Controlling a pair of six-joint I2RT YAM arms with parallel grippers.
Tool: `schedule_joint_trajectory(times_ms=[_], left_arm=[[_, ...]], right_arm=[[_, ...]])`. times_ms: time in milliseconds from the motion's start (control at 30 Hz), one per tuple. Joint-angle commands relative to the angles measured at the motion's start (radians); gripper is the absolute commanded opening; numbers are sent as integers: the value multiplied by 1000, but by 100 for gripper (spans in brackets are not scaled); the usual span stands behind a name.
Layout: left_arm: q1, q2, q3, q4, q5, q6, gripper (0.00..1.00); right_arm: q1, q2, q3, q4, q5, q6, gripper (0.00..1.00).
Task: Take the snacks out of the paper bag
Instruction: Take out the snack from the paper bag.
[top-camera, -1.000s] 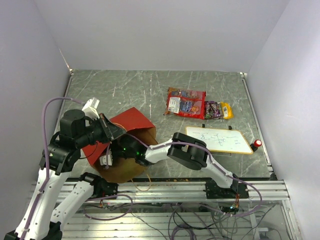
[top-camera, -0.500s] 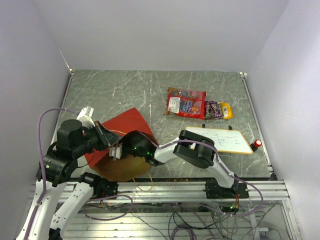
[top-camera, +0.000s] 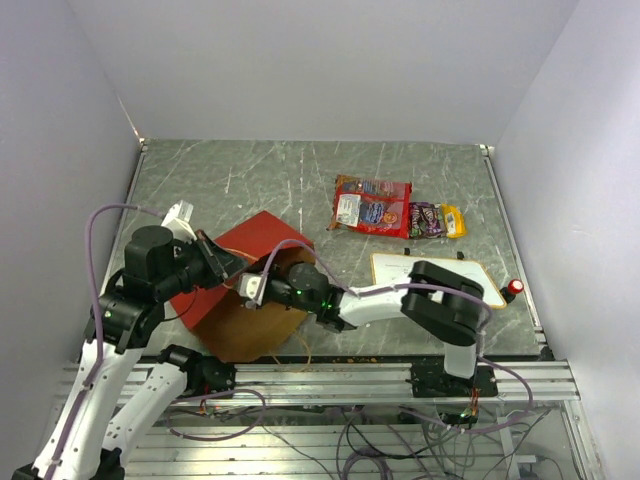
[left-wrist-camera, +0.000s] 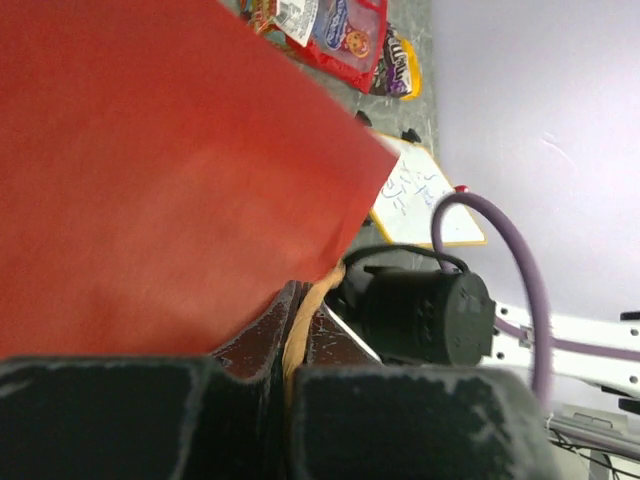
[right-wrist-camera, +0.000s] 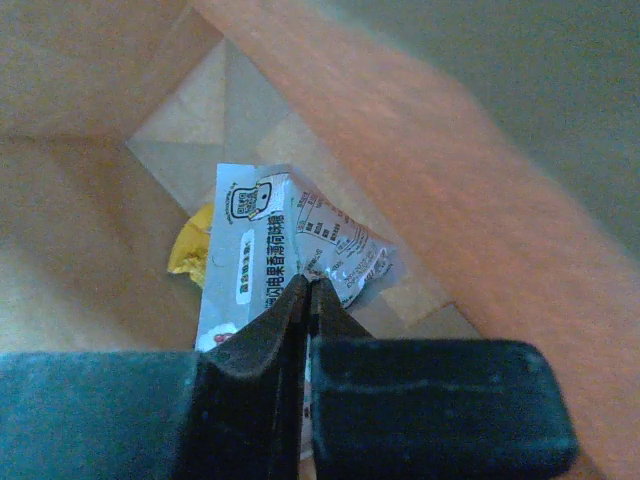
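Observation:
The paper bag (top-camera: 236, 262) lies tipped at the near left, red outside with its brown mouth (top-camera: 250, 328) facing the near edge. My left gripper (top-camera: 221, 264) is shut on the bag's twisted handle (left-wrist-camera: 300, 315) and holds that edge up. Reaching into the mouth, my right gripper (right-wrist-camera: 308, 284) is shut on a pale blue-white packet (right-wrist-camera: 262, 255) lying on the bag's brown inside (right-wrist-camera: 80, 200). A yellow packet (right-wrist-camera: 190, 250) pokes out beneath it. On the table lie a large red snack bag (top-camera: 372, 205), a purple-brown packet (top-camera: 425, 220) and a yellow one (top-camera: 454, 221).
A wood-framed white board (top-camera: 440, 279) lies right of the bag, under my right arm's elbow (top-camera: 445, 300). A small red knob (top-camera: 514, 288) sits at its right end. The grey walls close in the far and side edges of the marbled table (top-camera: 260, 180).
My right jaws have closed on the pale packet inside the bag. The right wrist has shifted slightly rightward, and the bag's red side is still held up by the left arm.

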Motion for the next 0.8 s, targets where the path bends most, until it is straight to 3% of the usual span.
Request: schedule_joint_trajectory(times_ms=[0,233,367,600,767], left_arm=[[-3,55,17,119,17,-17,7],[-2,134,65,191,16,9,7],[-2,158,51,220,12,26,7],[-1,267,116,81,-111,70,7],[-1,267,129,56,-188,92,7]], right_arm=[[7,-122,-82,-47,-29,111,0],[13,-403,-262,-264,-100,211,0],[14,-601,-306,-490,-155,221,0],[15,-883,-225,-884,-11,164,0],[12,-988,-60,-1158,34,120,0]])
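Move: The right hand is inside the paper bag, whose middle is some 4 cm to its left and 4 cm lower, already holding a white snack packet. The free spot ending the snack row is roughly 24 cm ahead and 65 cm right, 13 cm lower; the yellow packet lies 7 cm left of that spot, the dark purple packet 15 cm left of it. From the left hand, gripping the bag's handle, the bag's middle is straight below, about 17 cm; that spot is about 29 cm ahead, 62 cm right. Rightward and back, out through the bag's mouth, the right hand draws the pinched white packet almost level at first, then climbs steeply as it clears, ending about 16 cm farther right and 11 cm higher; its fingers stay shut. The left hand keeps its hold on the twine handle and goes forward some 7 cm, dipping slightly at the end. ##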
